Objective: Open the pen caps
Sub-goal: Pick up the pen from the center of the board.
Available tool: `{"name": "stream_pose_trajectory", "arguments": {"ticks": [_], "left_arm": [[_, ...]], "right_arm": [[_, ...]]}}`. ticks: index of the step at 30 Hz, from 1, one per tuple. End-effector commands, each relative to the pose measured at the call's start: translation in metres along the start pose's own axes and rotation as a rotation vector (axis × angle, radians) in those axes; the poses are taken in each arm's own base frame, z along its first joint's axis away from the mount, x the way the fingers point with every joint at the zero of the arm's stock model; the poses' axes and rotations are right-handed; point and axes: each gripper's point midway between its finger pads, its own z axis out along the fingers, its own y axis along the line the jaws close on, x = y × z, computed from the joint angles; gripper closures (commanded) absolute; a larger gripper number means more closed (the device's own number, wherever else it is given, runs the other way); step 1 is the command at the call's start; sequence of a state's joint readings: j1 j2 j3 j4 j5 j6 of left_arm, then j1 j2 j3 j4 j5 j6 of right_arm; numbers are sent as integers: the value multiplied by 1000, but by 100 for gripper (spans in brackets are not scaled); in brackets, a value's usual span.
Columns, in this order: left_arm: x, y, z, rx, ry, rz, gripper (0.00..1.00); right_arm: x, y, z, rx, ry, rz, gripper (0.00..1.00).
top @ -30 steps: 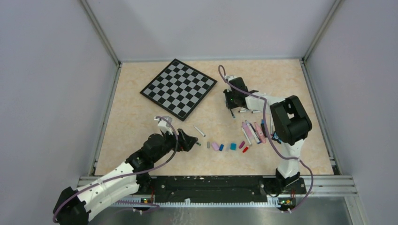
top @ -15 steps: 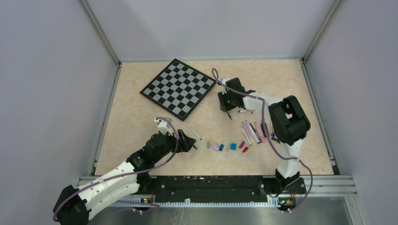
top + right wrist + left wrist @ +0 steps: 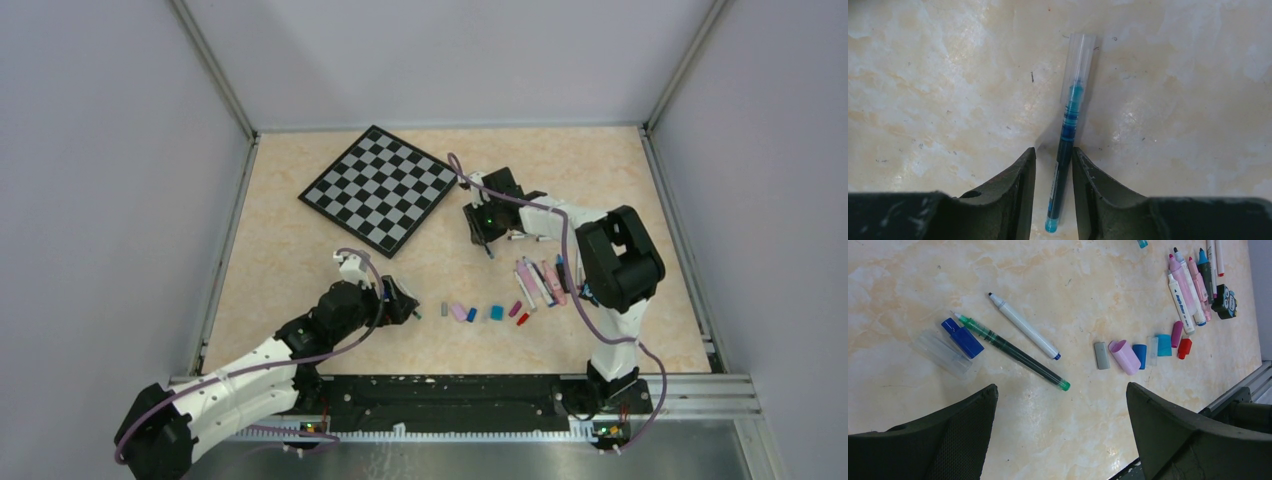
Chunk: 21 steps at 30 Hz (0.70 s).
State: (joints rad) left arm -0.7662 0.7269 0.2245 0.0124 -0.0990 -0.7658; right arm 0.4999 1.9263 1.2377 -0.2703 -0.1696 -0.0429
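My right gripper (image 3: 1053, 151) (image 3: 487, 238) stands open and low over the table. A blue-teal pen (image 3: 1066, 150) lies on the table between its fingers, with a clear cap (image 3: 1079, 60) on its far end. My left gripper (image 3: 1060, 387) (image 3: 408, 305) is wide open and holds nothing. Beyond it lie a green pen (image 3: 1008, 350), a white pen (image 3: 1023, 326), a loose blue cap (image 3: 962, 338) and a clear cap (image 3: 940, 352). A row of loose caps runs to the right: grey (image 3: 1102, 355), pink (image 3: 1124, 356), blue (image 3: 1140, 355), teal (image 3: 1163, 345), red (image 3: 1184, 348).
Several uncapped markers (image 3: 1188, 295) (image 3: 540, 280) lie side by side near the right arm, with a small black-and-blue owl figure (image 3: 1225, 301) beside them. A checkered board (image 3: 382, 187) lies at the back left. Two more pens (image 3: 530, 237) lie next to the right gripper.
The right gripper's jaws have parted around the blue-teal pen, and that gripper has shifted slightly toward the front of the table. The left gripper has edged over the white pen and stays open.
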Motion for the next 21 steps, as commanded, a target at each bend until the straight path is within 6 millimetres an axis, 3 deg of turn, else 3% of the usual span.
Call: {"name": "stream_pose_trajectory", "arguments": {"ticks": [1, 6, 13, 17, 21], "left_arm": [[-19, -13, -1, 24, -54, -26, 1], [-21, -18, -1, 47, -57, -29, 1], [-24, -30, -2, 112, -76, -53, 1], [-21, -41, -5, 196, -84, -77, 1], [-30, -63, -14, 344, -139, -110, 1]], "right_arm": [[42, 6, -6, -18, 144, -14, 70], [51, 8, -9, -28, 159, -26, 78], [49, 3, -4, -16, 149, -40, 100], [37, 7, -10, -39, 107, -31, 100], [15, 29, -35, -209, 31, -36, 100]]}}
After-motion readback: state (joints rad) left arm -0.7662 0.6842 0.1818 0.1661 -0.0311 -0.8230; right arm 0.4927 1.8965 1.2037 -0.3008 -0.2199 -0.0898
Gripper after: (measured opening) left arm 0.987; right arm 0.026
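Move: The blue pen lies flat between the right hand's open fingers, its middle about 2 cm ahead, 1 cm to the left and 1 cm below. Some 12 cm to that hand's right and 2 cm farther out is a loose pen pile; the marker row lies 13 cm right and 10 cm back. The chessboard's centre is roughly 14 cm ahead, 24 cm left. From the left hand the blue pen is about 19 cm ahead, 15 cm right and 7 cm lower. The right fingers close and pinch the blue pen's barrel behind its clear end, easing back and slightly right by about 1 cm as they shut, then keep hold and draw back a little more at table height, without lifting yet. Meanwhile the empty left hand, fingers wide open, rises some 3 cm, drifting right and rolling about 10 degrees. ##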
